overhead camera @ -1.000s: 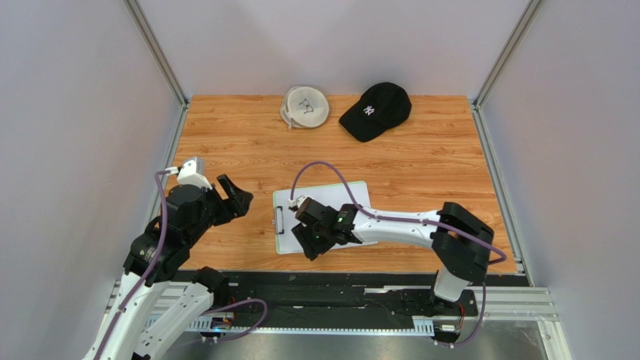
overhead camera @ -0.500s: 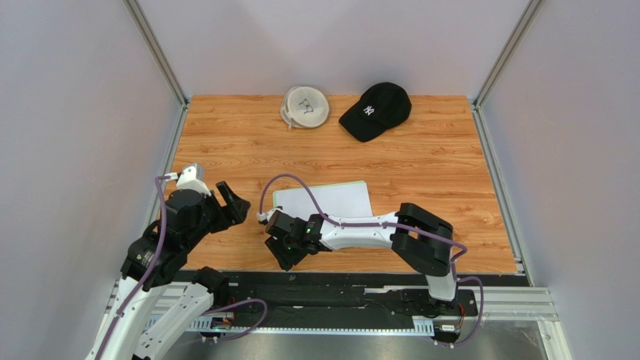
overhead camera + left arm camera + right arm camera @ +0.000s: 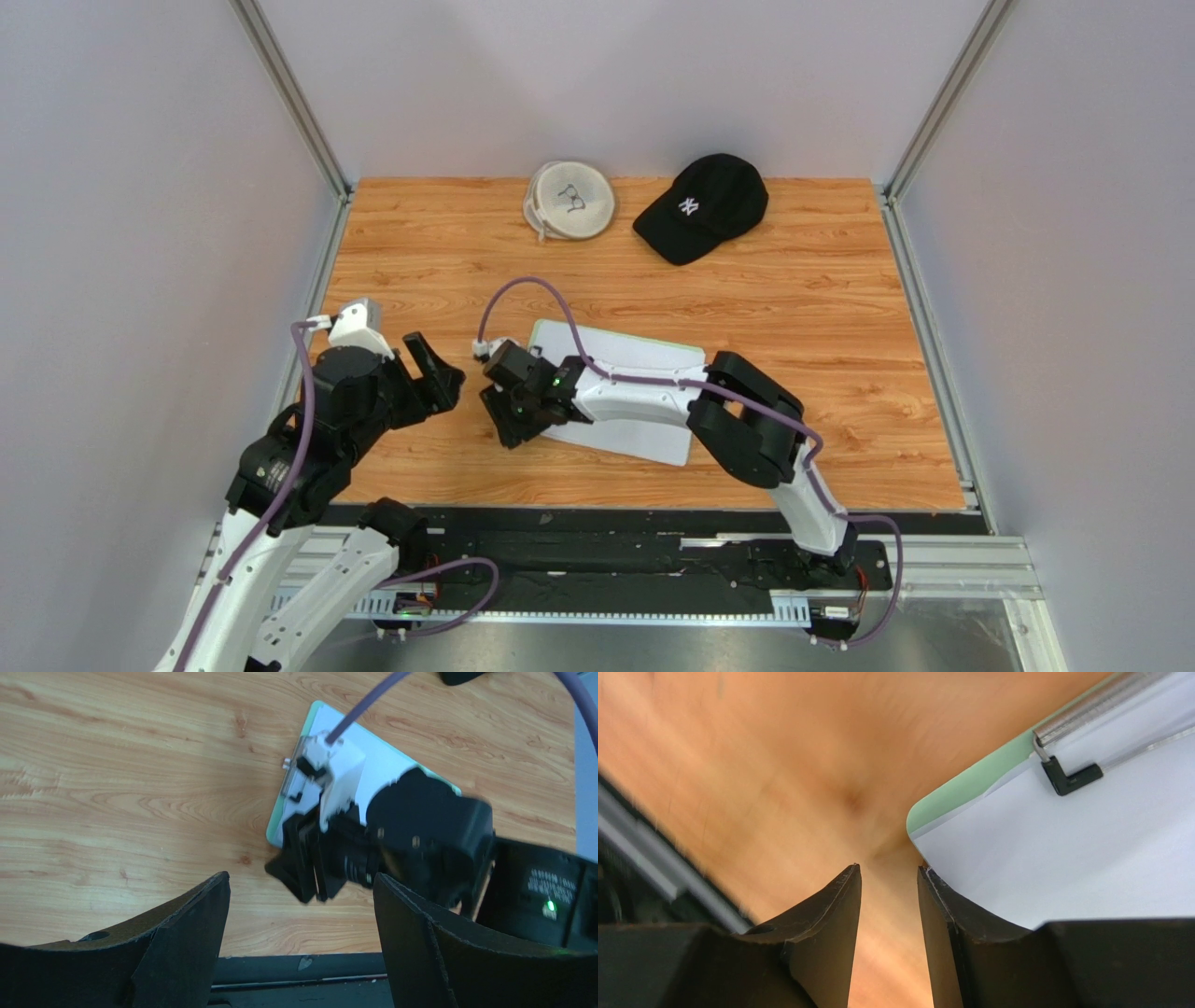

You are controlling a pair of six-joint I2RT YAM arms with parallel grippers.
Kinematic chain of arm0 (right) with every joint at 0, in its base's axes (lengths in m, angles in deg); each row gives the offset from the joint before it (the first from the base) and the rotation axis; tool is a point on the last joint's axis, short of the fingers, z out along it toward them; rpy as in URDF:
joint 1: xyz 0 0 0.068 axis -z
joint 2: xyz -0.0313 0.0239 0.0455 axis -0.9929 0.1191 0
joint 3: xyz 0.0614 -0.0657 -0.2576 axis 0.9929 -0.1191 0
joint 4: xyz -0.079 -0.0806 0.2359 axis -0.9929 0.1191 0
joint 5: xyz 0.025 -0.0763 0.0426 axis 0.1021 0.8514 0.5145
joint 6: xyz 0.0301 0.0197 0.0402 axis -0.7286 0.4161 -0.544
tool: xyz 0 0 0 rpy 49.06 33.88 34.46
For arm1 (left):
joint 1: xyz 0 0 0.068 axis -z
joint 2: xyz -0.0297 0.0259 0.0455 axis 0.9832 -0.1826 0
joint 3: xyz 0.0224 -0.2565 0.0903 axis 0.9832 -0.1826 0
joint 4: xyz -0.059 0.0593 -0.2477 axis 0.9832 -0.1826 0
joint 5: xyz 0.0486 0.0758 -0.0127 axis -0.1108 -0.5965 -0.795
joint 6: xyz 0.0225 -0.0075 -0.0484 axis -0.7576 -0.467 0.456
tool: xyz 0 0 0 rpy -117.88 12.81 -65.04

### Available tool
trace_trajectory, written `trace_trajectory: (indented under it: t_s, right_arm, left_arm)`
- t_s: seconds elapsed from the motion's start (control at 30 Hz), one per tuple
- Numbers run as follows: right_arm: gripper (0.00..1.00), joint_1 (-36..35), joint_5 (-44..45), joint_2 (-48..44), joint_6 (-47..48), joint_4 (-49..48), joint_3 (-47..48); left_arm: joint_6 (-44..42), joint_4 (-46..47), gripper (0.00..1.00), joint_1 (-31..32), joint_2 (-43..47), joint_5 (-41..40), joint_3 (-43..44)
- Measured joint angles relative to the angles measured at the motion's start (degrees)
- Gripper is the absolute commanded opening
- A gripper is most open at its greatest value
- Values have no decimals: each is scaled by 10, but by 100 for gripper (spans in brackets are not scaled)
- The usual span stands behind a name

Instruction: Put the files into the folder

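Observation:
The folder point(image 3: 648, 343), a pale mint-green clipboard, lies flat and askew on the wooden table with white paper, the files point(image 3: 638, 420), on top. Its metal clip point(image 3: 295, 777) is at the left short end. My right gripper point(image 3: 502, 417) sits low at that clip end, just off the folder's near-left corner point(image 3: 948, 791). Its jaws stand a narrow gap apart with only wood between them point(image 3: 889, 870). The files point(image 3: 1088, 847) and clip point(image 3: 1074, 777) show to its right. My left gripper point(image 3: 438, 367) is wide open and empty, left of the right gripper point(image 3: 300, 878).
A black cap point(image 3: 701, 207) and a round white object point(image 3: 571, 199) lie at the table's back edge. The black base rail point(image 3: 631, 525) runs along the near edge. Metal frame posts and grey walls close in both sides.
My right gripper has swept left along the folder to its clip end. The folder with its paper has shifted back and turned askew. The left arm has barely moved.

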Motion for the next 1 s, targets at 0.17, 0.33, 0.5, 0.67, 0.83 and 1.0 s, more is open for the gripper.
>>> trace_trajectory:
  t_s: [0.17,0.33,0.5,0.67,0.83,1.0]
  right_arm:
    - [46,91,5,64,5,-11,91]
    - [65,184,-78,107,2,-9,167]
    - [78,222,-131,13,-2,-10,82]
    - [88,246,-136,-141,16,1,-6]
    - [91,389,-116,-213,43,-11,-94]
    - [92,514,-62,-193,54,18,-179]
  left_arm:
    - [-8,2,83,0,-15,-9,19]
    - [-8,5,83,0,-31,-18,20]
    - [14,21,81,0,-53,-19,-5]
    - [28,85,71,0,-132,32,-49]
    - [35,192,51,4,-339,123,-60]
    - [33,251,48,27,-515,134,-54]
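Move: Just off the near left corner of the folder (the green clipboard with the files on it) stands the right hand, low down; the folder's middle lies about 15 cm to this hand's right and 7 cm ahead, some 2 cm below. The folder's clip is roughly 9 cm ahead and 2 cm right, the round pouch 40 cm ahead and 9 right, the black cap 40 ahead and 28 right. From the raised left hand the folder's middle lies about 25 cm right, 9 ahead and 24 below. Sweeping forward about 18 cm, the right hand pushes the folder's clip end outward with its fingers, then lifts clear, swings some 30 cm right over the folder and sinks by its right edge, opening wide and turning about 45 degrees clockwise. After a near pause the left hand drops about 20 cm, also right and forward towards the folder, tipping down and half closing. ##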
